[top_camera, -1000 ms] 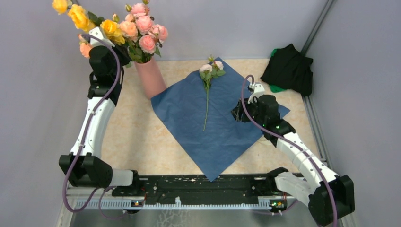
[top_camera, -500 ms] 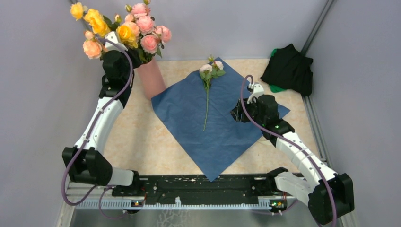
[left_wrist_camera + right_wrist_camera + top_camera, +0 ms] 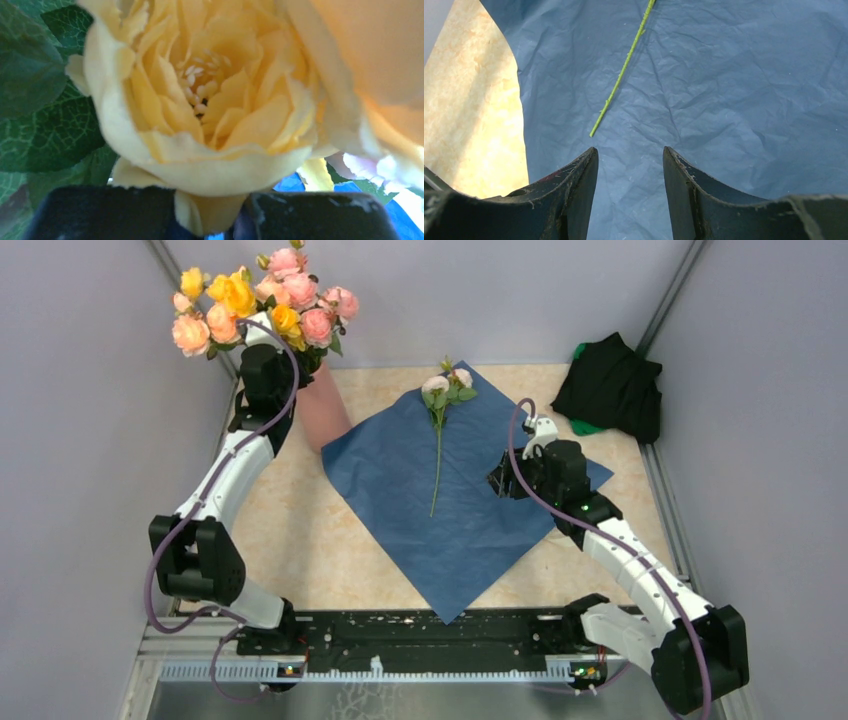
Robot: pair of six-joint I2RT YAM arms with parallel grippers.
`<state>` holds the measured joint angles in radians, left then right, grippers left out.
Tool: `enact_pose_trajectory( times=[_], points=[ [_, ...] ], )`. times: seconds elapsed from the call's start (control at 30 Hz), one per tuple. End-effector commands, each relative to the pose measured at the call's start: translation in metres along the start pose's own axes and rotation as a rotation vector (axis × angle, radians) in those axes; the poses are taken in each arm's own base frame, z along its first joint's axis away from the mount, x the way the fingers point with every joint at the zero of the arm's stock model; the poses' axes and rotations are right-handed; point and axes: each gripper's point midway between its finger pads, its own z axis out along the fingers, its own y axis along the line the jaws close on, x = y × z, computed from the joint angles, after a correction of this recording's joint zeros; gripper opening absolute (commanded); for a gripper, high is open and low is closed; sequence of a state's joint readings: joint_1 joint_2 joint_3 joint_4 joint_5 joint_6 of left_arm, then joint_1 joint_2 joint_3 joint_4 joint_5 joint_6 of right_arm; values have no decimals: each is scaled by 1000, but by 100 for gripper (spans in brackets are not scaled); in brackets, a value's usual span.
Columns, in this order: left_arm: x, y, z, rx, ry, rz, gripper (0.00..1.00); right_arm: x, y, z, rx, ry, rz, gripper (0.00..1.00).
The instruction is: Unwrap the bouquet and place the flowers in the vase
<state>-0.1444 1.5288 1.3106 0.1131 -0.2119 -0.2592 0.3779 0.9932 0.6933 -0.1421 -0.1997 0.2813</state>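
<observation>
The bouquet's blue paper lies unfolded flat on the table. One of the flowers, with pale pink blooms, lies on it. Its green stem ends just ahead of my right gripper, which hovers open over the paper. My left gripper is raised at the back left, shut on a bunch of yellow and peach flowers right beside the salmon-pink vase. Pink blooms stand in that vase. A yellow bloom fills the left wrist view above the fingers.
A black cloth heap with a bit of green sits at the back right corner. Grey walls close in the left, back and right sides. The beige tabletop shows to the left of the paper.
My left arm has swung right with its bunch of yellow and peach flowers, bringing them against the blooms over the vase. The right arm and the flower on the paper have not moved.
</observation>
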Motion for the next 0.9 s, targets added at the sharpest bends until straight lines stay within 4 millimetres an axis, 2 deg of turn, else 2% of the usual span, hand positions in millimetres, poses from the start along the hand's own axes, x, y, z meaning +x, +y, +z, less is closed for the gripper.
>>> enact_pose_trajectory(
  times=[0.0, 0.1, 0.17, 0.2, 0.3, 0.33, 0.4, 0.47, 0.87],
  points=[
    [-8, -2, 0, -2, -21, 13, 0, -8, 2, 3, -8, -36, -10, 51],
    [-4, -1, 1, -4, -16, 14, 0, -8, 2, 3, -6, -36, -9, 51],
    [-2, -1, 2, -2, -12, 15, 7, -7, 2, 3, -7, -33, -9, 51],
    [-1, -2, 1, 1, -11, 17, 17, -7, 1, 4, -6, -32, -9, 51],
    [-3, -5, -1, 23, -20, 14, 65, -7, 1, 4, -6, -31, -9, 51],
    [-4, -6, -2, 26, -21, 13, 74, -7, 2, 4, -8, -31, -9, 51],
    [-5, -6, -5, 29, -18, 13, 85, -7, 2, 5, -9, -30, -9, 51],
    [-7, -5, -9, 20, -17, 11, 89, -6, 2, 5, -10, -29, -9, 51],
    [-11, 1, -30, -9, 22, 5, 91, -7, 4, 5, -20, -32, -11, 51]
  ],
)
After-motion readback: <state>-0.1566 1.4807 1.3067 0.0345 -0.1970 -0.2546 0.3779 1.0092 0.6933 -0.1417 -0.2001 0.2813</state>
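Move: My left hand already has the yellow rose's stem down in the pink vase. The vase's middle is about 18 cm below this hand, 4 cm back and 4 cm to its right, with the pink roses some 3 cm ahead, 5 cm right and 10 cm higher than my fingers. The last white flowers lie about 29 cm right, 5 cm back and 30 cm down. From my idle right hand the vase is some 16 cm ahead, 34 cm left, its middle 4 cm lower. I hold my left hand still over the vase mouth, then spread its nearly shut fingers wide and let go of the yellow rose's stem. As they open, the hand slips barely 1 cm to the right, then starts easing straight back out of the blooms, about 1.5 cm, level and still pointing forward. ##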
